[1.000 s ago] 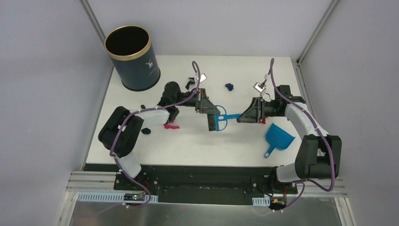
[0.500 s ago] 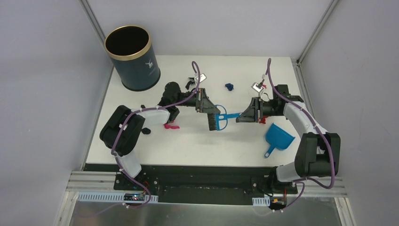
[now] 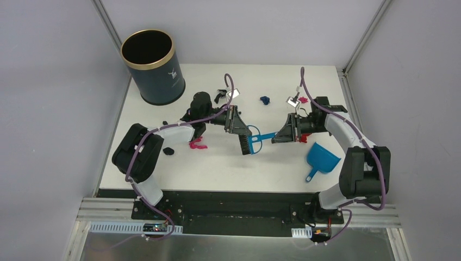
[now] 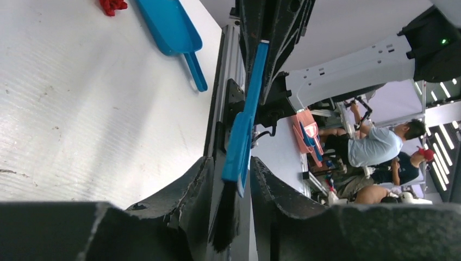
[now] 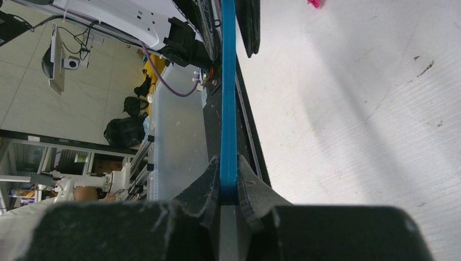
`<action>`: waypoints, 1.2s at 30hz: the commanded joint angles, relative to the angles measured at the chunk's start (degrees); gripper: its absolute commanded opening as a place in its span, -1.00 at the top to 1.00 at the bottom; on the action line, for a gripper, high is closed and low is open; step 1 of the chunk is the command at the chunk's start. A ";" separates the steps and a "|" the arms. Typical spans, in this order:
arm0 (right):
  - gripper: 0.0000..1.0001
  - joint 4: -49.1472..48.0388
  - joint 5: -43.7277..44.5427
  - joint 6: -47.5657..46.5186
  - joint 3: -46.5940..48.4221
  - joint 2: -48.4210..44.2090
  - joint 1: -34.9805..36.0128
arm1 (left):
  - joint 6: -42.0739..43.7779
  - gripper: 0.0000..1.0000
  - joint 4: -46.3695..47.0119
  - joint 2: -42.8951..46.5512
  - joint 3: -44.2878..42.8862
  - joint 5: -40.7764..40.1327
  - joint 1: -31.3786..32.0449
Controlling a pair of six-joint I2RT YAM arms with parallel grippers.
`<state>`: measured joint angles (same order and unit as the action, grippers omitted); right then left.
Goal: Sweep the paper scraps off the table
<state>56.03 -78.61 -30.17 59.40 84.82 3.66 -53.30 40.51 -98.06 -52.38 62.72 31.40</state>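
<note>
A blue hand brush with black bristles hangs over the middle of the white table. My right gripper is shut on its handle, clamped between both fingers. My left gripper stands open around the brush head, with a gap beside the bristles. Paper scraps lie scattered: a pink one, a black one, a dark blue one, another black one and a red one close to the dustpan.
A blue dustpan lies at the right front of the table, also in the left wrist view. A dark blue gold-rimmed bin stands at the back left corner. Grey walls enclose the table.
My right gripper closed on the brush handle. My left gripper then opened off the brush head. Brush and both grippers barely moved.
</note>
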 commanded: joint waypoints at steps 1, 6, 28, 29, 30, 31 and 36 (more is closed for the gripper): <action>1.00 8.50 1.35 -9.25 4.69 3.49 1.91 | 9.40 0.39 -7.35 4.31 -3.15 2.26 -0.50; 1.00 14.34 1.92 -14.78 6.98 6.49 3.28 | 9.58 0.70 -7.70 4.21 -3.47 3.14 -0.46; -0.14 12.06 -7.06 -12.83 5.66 3.99 -1.92 | -5.63 1.00 7.48 -1.70 -1.86 2.94 -0.46; -0.13 11.51 -7.64 -12.02 5.50 3.96 -2.06 | -6.48 1.00 8.45 -2.16 -1.84 2.88 -0.46; -0.13 11.26 -8.03 -11.84 5.40 3.95 -2.08 | -7.37 1.00 9.13 -2.62 -1.89 2.97 -0.46; -0.12 11.03 -8.16 -11.74 5.33 4.00 -2.08 | -7.80 1.00 9.41 -2.92 -1.93 3.02 -0.46; -0.10 9.76 -8.35 -9.81 5.25 4.29 -2.34 | -7.73 1.00 9.28 -3.26 -1.88 3.02 -0.46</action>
<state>68.71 -83.35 -40.88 64.47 91.24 1.89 -59.88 45.32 -101.62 -54.39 65.10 31.40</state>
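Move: The blue brush's middle is about 3 cm right of the left hand, some 2 cm back and 1 cm below; from the right hand, still pinching the handle, it lies about 6 cm left, nearly level. Near table height, roughly 18 cm down, the red scrap lies about 17 cm right and 5 cm ahead of the right hand, the dustpan 24 cm right and 3 cm back. The pink scrap is 20 cm left of the left hand, 1 cm ahead. Left fingers pinch the brush near its head; right hand dips, lets go, then rises about 2 cm. ##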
